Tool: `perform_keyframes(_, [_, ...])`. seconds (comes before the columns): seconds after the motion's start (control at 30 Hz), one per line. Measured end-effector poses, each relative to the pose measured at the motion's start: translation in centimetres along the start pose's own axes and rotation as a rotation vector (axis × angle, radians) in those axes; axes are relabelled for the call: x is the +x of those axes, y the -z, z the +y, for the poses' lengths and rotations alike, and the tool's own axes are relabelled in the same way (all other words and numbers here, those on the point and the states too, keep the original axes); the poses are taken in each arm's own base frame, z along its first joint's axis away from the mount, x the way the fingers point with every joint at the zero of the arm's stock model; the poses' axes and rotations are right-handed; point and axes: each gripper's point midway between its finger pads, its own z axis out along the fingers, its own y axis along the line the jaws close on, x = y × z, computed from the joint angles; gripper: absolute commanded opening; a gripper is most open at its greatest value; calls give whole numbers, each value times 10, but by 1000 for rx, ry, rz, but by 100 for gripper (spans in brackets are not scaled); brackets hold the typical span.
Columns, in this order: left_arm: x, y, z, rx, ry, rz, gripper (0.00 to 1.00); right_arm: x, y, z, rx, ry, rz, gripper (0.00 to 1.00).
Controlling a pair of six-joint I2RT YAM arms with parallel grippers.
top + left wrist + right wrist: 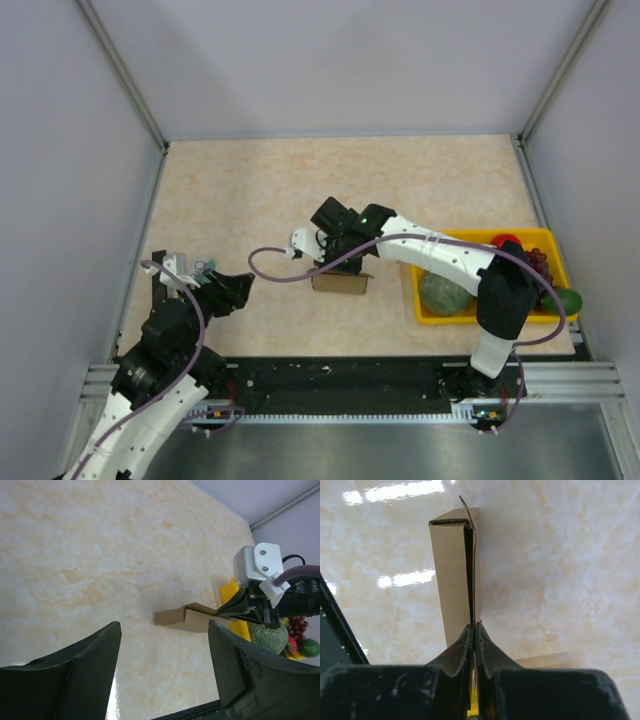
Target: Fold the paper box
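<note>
The paper box (340, 283) is a small brown carton on the table's middle, just left of the yellow tray. In the right wrist view the paper box (452, 575) stretches away from the camera with one thin side panel standing apart from its body. My right gripper (475, 628) is shut on that thin panel's near end. From above, the right gripper (346, 266) sits on top of the box. My left gripper (236, 290) hovers open near the table's front left, well short of the box (186, 618). Nothing lies between the left gripper (165, 630) jaws.
A yellow tray (432, 317) at the right holds a green melon (445, 293), dark grapes (538, 262), a red fruit (505, 241) and a green fruit (566, 299). White walls enclose the table on three sides. The black rail (340, 375) runs along the near edge.
</note>
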Motion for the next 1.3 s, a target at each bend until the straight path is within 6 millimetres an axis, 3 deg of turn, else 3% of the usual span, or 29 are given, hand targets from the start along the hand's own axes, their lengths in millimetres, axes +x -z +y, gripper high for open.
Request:
perform_keyframes(0.17, [-9,0,15,-80,22,-60,75,-1,6,-22,30,19,-27,0])
perform_keyframes(0.33, [-14,-2,13,-74,30,-86,77,-14,13,-45,33,30,-87,0])
perform_keyframes(0.47, [-13,-4,10,-62,22,-75,74,-19,6,-69,35,14,-104,0])
perform_keyframes(0.67, [-11,-5,-2,0,21,-56,72,-17,-13,-75,-10,14,-68,0])
perform_keyframes(0.87, [-8,-4,-5,20,12,-39,71,-23,-15,-76,-35,16,-65,4])
perform_keyframes(1.03, [-13,2,-6,16,-19,-41,70,-27,-11,-78,-37,13,-69,14])
perform_keyframes(1.27, [-41,19,-22,59,-42,-117,70,-27,-19,-78,-55,-20,-43,35])
perform_keyframes(1.3, [-44,20,-23,60,-47,-124,72,-29,-16,-79,-49,-38,-43,41])
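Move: The right hand's shut fingers, pointing down, already pinch the upright lid edge, right of the paper box's middle; that middle is about 3 cm left, 2 cm back and 3 cm below. The melon lies some 23 cm right of this hand and 4 cm back, the yellow tray's middle 35 cm right and level; both a few centimetres lower. From the left hand, the box is roughly 23 cm right, 4 cm ahead and 13 cm down. With the lid edge still pinched, the right hand takes the paper box about 8 cm forward and slightly left, rising some 2.5 cm on the way and sinking back to its starting height, then holds nearly in place as its fingers open to about a third, one on either side of the lid edge. The left hand, holding nothing, sways a little left and back, then rises about 5 cm, its fingers tipping up slightly. ##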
